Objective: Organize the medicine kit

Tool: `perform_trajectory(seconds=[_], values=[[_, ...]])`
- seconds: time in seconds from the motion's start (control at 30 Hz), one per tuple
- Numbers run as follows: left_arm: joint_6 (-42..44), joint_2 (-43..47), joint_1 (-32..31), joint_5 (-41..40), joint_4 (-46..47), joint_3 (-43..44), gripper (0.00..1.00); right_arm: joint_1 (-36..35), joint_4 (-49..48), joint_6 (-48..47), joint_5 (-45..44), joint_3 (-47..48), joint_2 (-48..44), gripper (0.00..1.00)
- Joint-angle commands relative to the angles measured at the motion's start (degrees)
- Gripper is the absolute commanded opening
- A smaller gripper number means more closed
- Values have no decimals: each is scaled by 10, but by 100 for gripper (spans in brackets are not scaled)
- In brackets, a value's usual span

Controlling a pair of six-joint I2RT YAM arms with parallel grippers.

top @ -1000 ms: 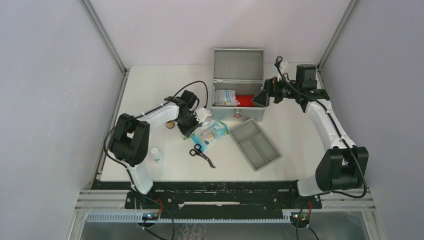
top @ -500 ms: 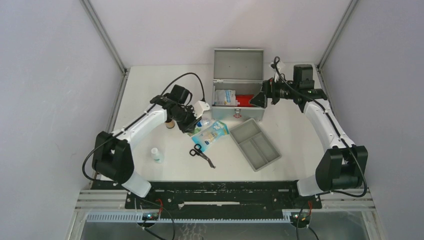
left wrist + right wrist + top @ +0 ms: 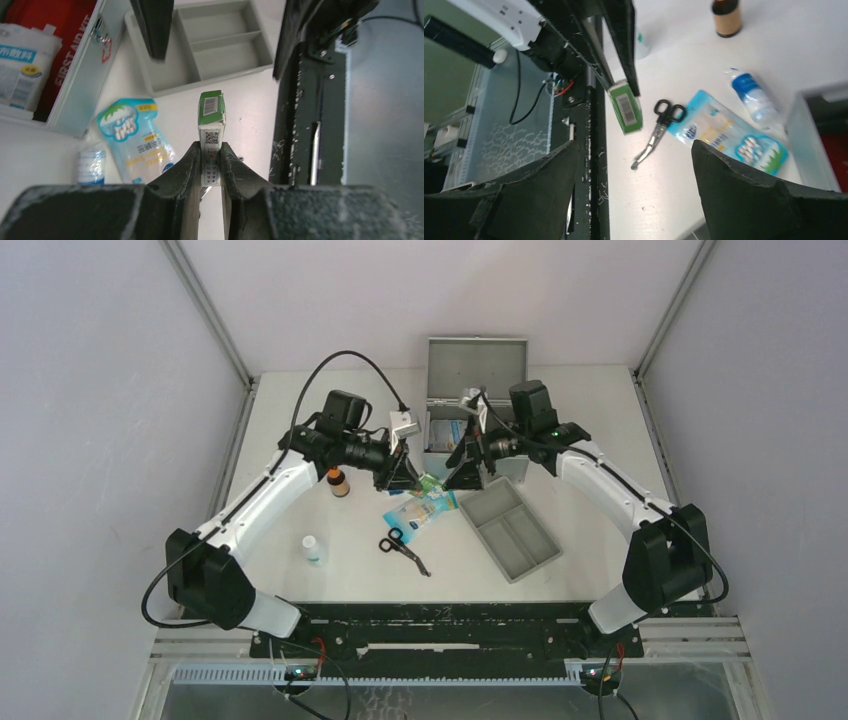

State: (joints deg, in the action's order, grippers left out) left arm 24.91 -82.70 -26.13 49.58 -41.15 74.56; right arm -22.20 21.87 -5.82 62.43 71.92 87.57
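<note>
The medicine kit [image 3: 448, 436] stands open at the back, lid up, with a white packet and a red first-aid pouch inside; its front wall also shows in the left wrist view [image 3: 75, 85]. My left gripper [image 3: 211, 156] is shut on a small green and white box [image 3: 211, 117] and holds it above the table in front of the kit [image 3: 430, 480]. My right gripper [image 3: 634, 147] is open and empty, facing the left one [image 3: 465, 473] with the box [image 3: 625, 107] just ahead of its jaws.
A shallow grey three-compartment tray [image 3: 512, 530] lies right of centre. A blue-white pouch [image 3: 420, 506], black scissors [image 3: 403, 548], a brown bottle [image 3: 338, 482], a small white bottle [image 3: 314, 550] and a clear bottle [image 3: 754, 100] lie on the table.
My left gripper has lifted the green box from beside the pouch and moved right. My right arm has swung from the kit's right side to its front, facing the left gripper.
</note>
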Motion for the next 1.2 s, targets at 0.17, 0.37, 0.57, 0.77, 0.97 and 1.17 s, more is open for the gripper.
perform_trajectory(seconds=[0.17,0.37,0.57,0.77,0.97,1.17], values=[[-83,19,-8,94,85,13,22,-57,-48,-34,32,3,8,73],[-82,16,-11,97,85,8,23,-60,-56,-31,40,3,9,53],[-84,8,-12,97,85,7,23,-61,-56,-31,44,2,4,38],[-87,3,-13,87,83,7,26,-53,-54,-31,50,2,-1,22],[-89,7,-13,63,80,10,40,-34,-52,-20,52,2,-2,11],[-84,31,-8,11,75,11,62,-5,-51,-8,47,2,-2,7]])
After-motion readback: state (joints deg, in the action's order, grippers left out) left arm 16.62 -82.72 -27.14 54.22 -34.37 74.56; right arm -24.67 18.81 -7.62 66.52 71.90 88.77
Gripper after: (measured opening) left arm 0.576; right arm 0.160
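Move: The left hand holds the small green box, its middle about 3 cm right of and 2 cm below the hand point, and offers it to the open right gripper, some 9 cm to the right, 2 cm ahead and 1 cm higher. From the right hand the box lies about 6 cm left, 2 cm back and 3 cm lower. The blue bag lies on the table about 8 cm left and 2 cm ahead of the right hand, the grey tray 16 cm right and 2 cm back, both some 20 cm below. The right fingers pinch the free end of the green box after easing about 3 cm back and 3 cm left with a slight counter-clockwise turn. The left hand first lifts the box some 2.5 cm and carries it 2 cm right, tipping slightly up, then holds still and finally opens to let go. The right keeps its grip and starts back right and forward by under 2 cm. ##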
